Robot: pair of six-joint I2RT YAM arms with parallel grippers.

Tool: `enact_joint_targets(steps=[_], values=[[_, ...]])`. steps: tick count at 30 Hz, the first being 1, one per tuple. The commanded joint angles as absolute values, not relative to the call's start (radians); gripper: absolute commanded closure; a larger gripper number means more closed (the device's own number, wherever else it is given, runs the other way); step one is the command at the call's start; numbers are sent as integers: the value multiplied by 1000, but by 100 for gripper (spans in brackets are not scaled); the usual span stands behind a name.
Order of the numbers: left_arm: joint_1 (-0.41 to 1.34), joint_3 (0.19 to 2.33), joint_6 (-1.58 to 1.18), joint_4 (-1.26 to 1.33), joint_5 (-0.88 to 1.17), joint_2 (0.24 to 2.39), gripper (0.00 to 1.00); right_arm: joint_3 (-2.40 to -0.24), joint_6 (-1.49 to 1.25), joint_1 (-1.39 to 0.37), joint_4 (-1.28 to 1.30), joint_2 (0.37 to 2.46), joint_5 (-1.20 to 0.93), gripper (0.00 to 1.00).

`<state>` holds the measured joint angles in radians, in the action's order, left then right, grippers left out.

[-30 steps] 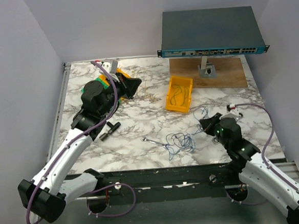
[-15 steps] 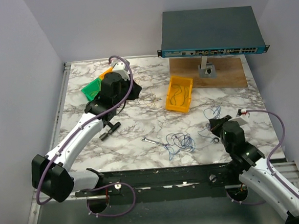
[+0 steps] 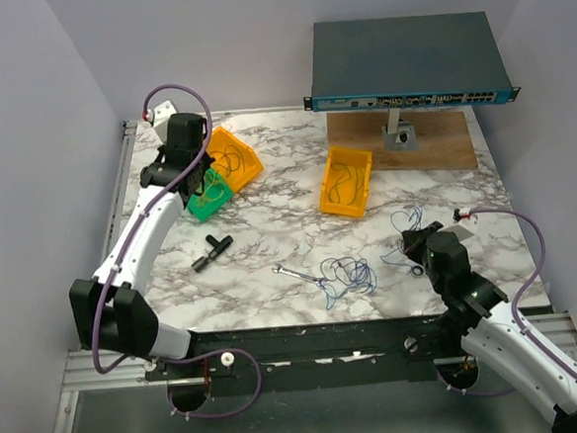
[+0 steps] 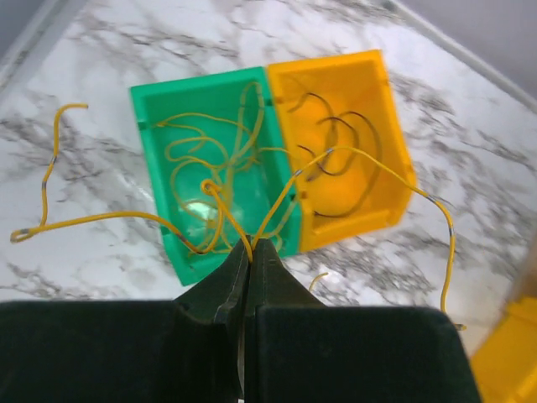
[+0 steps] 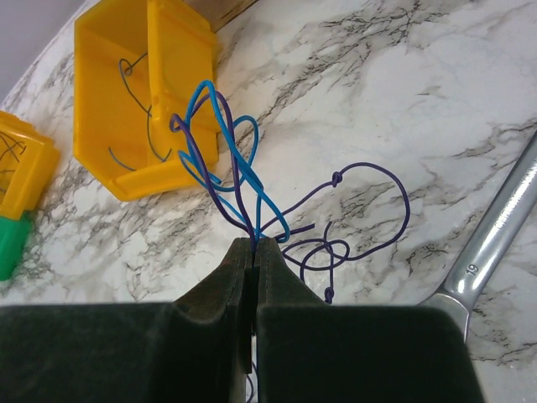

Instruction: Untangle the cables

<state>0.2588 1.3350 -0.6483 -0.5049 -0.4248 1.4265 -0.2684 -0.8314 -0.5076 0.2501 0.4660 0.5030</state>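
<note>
A loose tangle of blue cables [image 3: 344, 272] lies on the marble table near the front edge. My left gripper [image 4: 252, 245] is shut on a thin yellow cable [image 4: 382, 159], which loops over a green bin [image 4: 155, 126] and an orange bin [image 4: 394, 193]. From above, the left gripper [image 3: 199, 181] hangs over that green bin [image 3: 208, 204]. Pinched in my right gripper [image 5: 254, 243] are a blue cable [image 5: 220, 126] and a purple cable [image 5: 394, 180] whose loops rest on the table. The right gripper [image 3: 409, 244] sits at the table's right, apart from the tangle.
A silver wrench [image 3: 294, 273] lies just left of the tangle, and another wrench's shaft [image 5: 495, 235] shows close to my right gripper. A yellow bin [image 3: 346, 181] holding a dark wire stands mid-table. A black T-shaped part [image 3: 212, 250] lies left of centre. A network switch [image 3: 407, 64] sits on a wooden board [image 3: 432, 147] at the back.
My left arm has swung to the far left corner, uncovering the green and orange bins, with the yellow cable still pinched. The right gripper drew back slightly with its cables.
</note>
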Motion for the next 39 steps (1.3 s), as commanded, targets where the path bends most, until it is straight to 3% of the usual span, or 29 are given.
enact_joint_targets(steps=[1, 12, 20, 25, 34, 39], values=[[215, 1462, -736, -766, -664, 1575, 100, -309, -780, -510, 207, 484, 475, 99], [162, 1897, -713, -1115, -826, 2096, 100, -347, -764, -511, 232, 494, 463, 99], [163, 2085, -439, -1182, -668, 2363, 100, -347, -764, -510, 222, 489, 466, 99], [163, 2072, -369, -1179, -632, 2398, 100, -348, -766, -510, 203, 510, 459, 99], [271, 1997, -250, -1272, -504, 2341, 86, -350, -782, -511, 195, 533, 457, 99], [280, 1976, -290, -1296, -492, 2275, 54, -355, -782, -510, 199, 533, 451, 99]])
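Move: I hold the yellow cable in my left hand. The green bin it goes to is centred about 22 cm below that hand, roughly 3 cm ahead and 4 cm to its left. The yellow-orange bin beside it lies some 8 cm ahead and 3 cm right of the hand; the black tool lies about 12 cm back and 2 cm left. From my right hand the green bin is roughly 16 cm ahead, 42 cm left and 9 cm below. With the yellow cable still pinched, I drop my left hand some 20 cm into the green bin, swinging left and a little forward while the wrist tips the fingers much more steeply down. Near the bottom I ease back and right about 4 cm, opening the fingers partway and just starting to rise. My right hand keeps its pinch on the blue and purple cables, lifting slightly and settling part of the way back. ##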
